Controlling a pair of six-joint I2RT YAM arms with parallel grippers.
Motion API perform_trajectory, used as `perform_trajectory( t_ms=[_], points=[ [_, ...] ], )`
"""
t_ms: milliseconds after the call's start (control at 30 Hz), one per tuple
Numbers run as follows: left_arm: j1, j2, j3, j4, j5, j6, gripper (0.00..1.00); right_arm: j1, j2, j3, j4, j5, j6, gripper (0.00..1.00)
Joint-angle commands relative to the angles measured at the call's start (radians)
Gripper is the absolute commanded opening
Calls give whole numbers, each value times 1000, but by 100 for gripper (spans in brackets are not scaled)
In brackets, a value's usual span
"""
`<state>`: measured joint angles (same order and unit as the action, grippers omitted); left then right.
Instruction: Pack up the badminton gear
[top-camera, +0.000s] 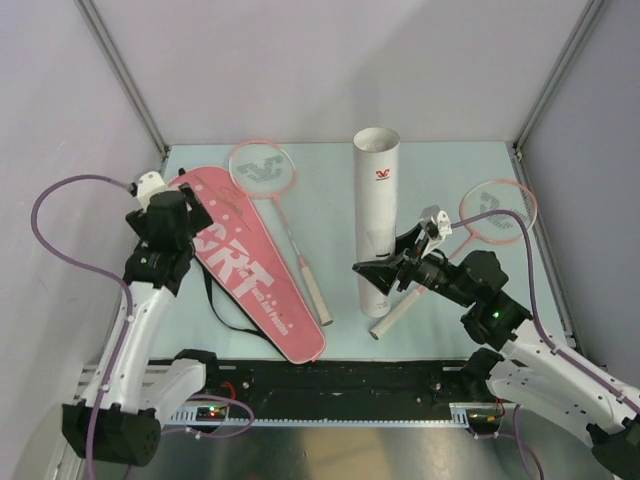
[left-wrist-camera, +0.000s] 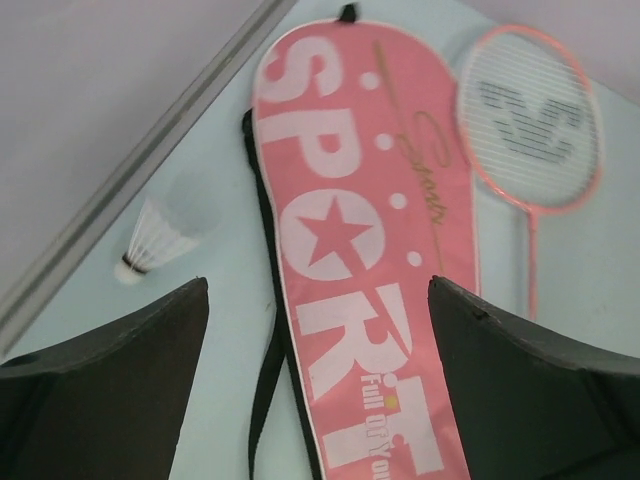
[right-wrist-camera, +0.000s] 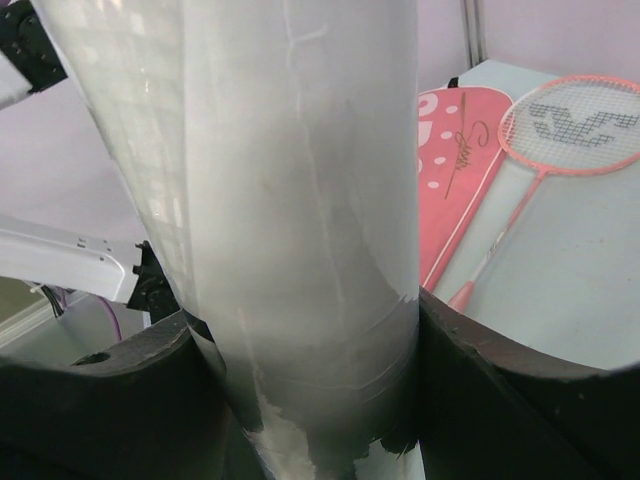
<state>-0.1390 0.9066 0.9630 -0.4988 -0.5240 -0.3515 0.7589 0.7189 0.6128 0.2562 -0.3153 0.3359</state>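
Observation:
The pink bag (top-camera: 255, 272) lettered "SPORT" lies flat at the left, its black strap (top-camera: 222, 312) looped beside it. My left gripper (top-camera: 172, 213) hovers open over the bag's wide end; in the wrist view the left gripper (left-wrist-camera: 318, 285) has the bag (left-wrist-camera: 360, 250) between its spread fingers (left-wrist-camera: 120, 380), apart from it. A white shuttlecock (left-wrist-camera: 160, 235) lies left of the bag. One pink-rimmed racket (top-camera: 264, 168) lies beside the bag, another racket (top-camera: 497, 210) at the right. My right gripper (top-camera: 385, 272) is shut on the long white tube (top-camera: 376, 200) near its lower end.
Grey walls and metal posts (top-camera: 120, 70) close in the pale table (top-camera: 330, 175) on three sides. A black strip (top-camera: 330, 378) runs along the near edge between the arm bases. Purple cables (top-camera: 60, 250) loop off both arms.

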Motion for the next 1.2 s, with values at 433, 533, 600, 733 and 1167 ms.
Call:
perform_trajectory(
  t_ms=[433, 533, 600, 733, 1167],
  points=[
    [248, 499, 169, -229, -319, -485, 94, -1, -80, 6, -58, 9, -36, 45],
    [301, 590, 191, -229, -318, -500, 89, 11, -79, 6, -63, 9, -19, 45],
    [338, 650, 208, -228, -287, -500, 82, 26, -80, 5, -68, 23, -21, 45],
    [367, 739, 232, -228, -281, -488, 74, 61, -85, 5, -75, 65, -32, 45],
    [411, 875, 250, -229, -232, -512, 67, 100, -73, 7, -58, 105, -30, 45]
  ],
)
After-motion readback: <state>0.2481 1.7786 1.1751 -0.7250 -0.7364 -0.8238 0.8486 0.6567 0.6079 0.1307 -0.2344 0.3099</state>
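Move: The shuttlecock on the table lies about 17 cm to the left gripper's left, roughly 1 cm ahead and some 24 cm below it. The side rail runs about 6 cm to the left of the shuttlecock; the pink bag's middle is some 27 cm to its right, about level with it. From the right gripper, which already holds the white tube, the shuttlecock lies some 60 cm to the left, 13 cm ahead and 30 cm below. Bring the left gripper down about 20 cm and left some 14 cm to the shuttlecock, swinging it counter-clockwise and tipping the fingers steeply down. Narrow the open fingers by about a quarter on the way, stopping just short of the shuttlecock. Keep the right gripper's hold on the tube, easing it back and down a couple of centimetres. ##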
